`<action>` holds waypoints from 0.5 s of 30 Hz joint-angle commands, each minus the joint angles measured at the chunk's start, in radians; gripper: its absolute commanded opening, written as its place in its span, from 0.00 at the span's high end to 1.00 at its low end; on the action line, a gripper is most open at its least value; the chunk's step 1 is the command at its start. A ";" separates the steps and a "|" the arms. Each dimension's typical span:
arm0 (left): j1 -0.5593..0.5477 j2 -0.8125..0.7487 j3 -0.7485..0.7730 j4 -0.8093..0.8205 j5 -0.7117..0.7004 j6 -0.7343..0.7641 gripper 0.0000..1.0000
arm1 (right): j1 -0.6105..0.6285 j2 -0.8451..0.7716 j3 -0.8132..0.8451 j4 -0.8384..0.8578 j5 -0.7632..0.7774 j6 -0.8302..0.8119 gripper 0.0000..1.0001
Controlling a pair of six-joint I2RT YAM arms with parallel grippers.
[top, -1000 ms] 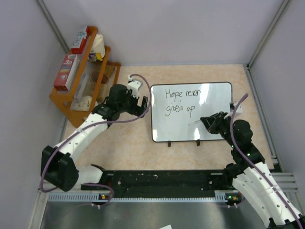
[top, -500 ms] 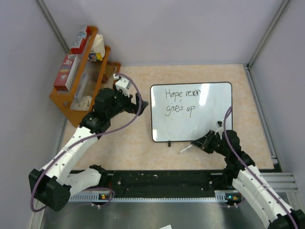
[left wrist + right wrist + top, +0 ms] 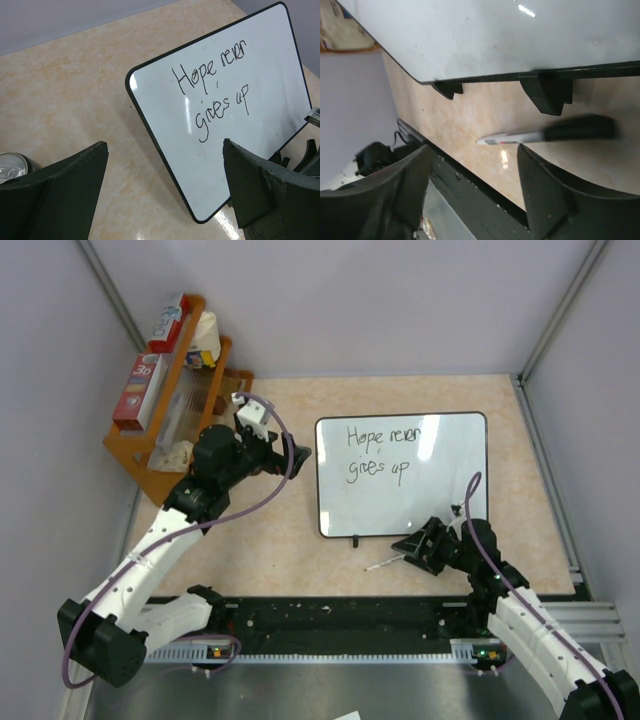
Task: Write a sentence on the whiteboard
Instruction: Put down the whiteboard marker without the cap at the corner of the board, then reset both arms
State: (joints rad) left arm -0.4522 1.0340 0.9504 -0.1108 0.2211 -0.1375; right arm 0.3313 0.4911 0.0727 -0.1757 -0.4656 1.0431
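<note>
The whiteboard [image 3: 440, 502] stands propped on two black feet [image 3: 547, 92] at mid table. The sentence [image 3: 384, 452] reads "Hope never gives up" in two dark lines, also plain in the left wrist view on the whiteboard [image 3: 270, 100] as the sentence [image 3: 215, 85]. A marker [image 3: 383, 562] with a white barrel and black cap lies on the table in front of the board. My right gripper [image 3: 415, 548] hangs open just right of it; the marker [image 3: 545, 134] lies past the fingertips, outside the right gripper [image 3: 474, 150]. My left gripper [image 3: 295, 462] stands open and holds nothing, left of the board.
A wooden rack [image 3: 165, 430] with boxes and rolls stands at the back left. A metal can [image 3: 10, 165] sits near the left gripper [image 3: 165, 150]. A black rail [image 3: 340, 615] runs along the near table edge.
My right gripper came down from the board face to the table in front of it, opened and let go of the marker. The left arm rose beside the board's edge.
</note>
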 commanded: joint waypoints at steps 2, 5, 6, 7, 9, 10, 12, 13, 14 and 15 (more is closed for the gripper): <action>0.003 -0.031 0.004 0.065 0.009 -0.007 0.01 | -0.005 -0.002 0.062 0.025 0.025 -0.028 0.12; 0.004 -0.038 -0.004 0.072 0.011 -0.004 0.01 | -0.005 0.006 0.096 0.019 0.053 -0.055 0.01; 0.004 -0.038 -0.009 0.079 0.015 -0.002 0.01 | -0.005 0.009 0.105 0.018 0.059 -0.060 0.01; 0.004 -0.041 -0.012 0.080 0.020 -0.001 0.01 | -0.005 0.017 0.128 0.021 0.070 -0.078 0.01; 0.004 -0.046 -0.024 0.086 0.027 0.004 0.01 | -0.005 0.036 0.157 0.019 0.090 -0.106 0.01; 0.004 -0.046 -0.028 0.086 0.024 0.004 0.01 | -0.006 0.047 0.192 0.019 0.114 -0.144 0.01; 0.004 -0.055 -0.048 0.086 0.008 0.009 0.01 | -0.005 0.079 0.231 0.007 0.143 -0.185 0.01; 0.004 -0.063 -0.058 0.089 -0.011 0.007 0.01 | -0.003 0.090 0.266 0.005 0.177 -0.230 0.01; 0.004 -0.068 -0.077 0.091 -0.058 -0.005 0.01 | -0.005 0.101 0.283 0.005 0.197 -0.256 0.01; 0.004 -0.072 -0.088 0.092 -0.083 -0.007 0.01 | -0.005 0.110 0.300 0.002 0.224 -0.277 0.01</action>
State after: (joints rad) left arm -0.4522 0.9981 0.9062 -0.0761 0.2173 -0.1364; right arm 0.3313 0.5697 0.2649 -0.1925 -0.3534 0.9005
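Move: The marker slants between the right hand's half-open fingers, its middle about 2 cm left of that hand point, level with it fore and aft, and roughly 2 cm lower. The board's right foot stands some 3 cm ahead and 1 cm right; its left foot is 3 cm ahead and about 12 cm left. The whiteboard's middle is around 16 cm ahead and 2 cm left. From the left hand the marker lies about 20 cm right, 15 cm back and 25 cm below. The right hand's fingers, already parting, spread from about half open to fully wide and let go of the marker on the table just in front of the whiteboard's lower edge. Slowly at first and then faster, the hand lifts about 5 cm and goes forward some 4 cm, away from the marker towards the board and up over its lower edge, the fingers tilting up by 10 degrees or so. ##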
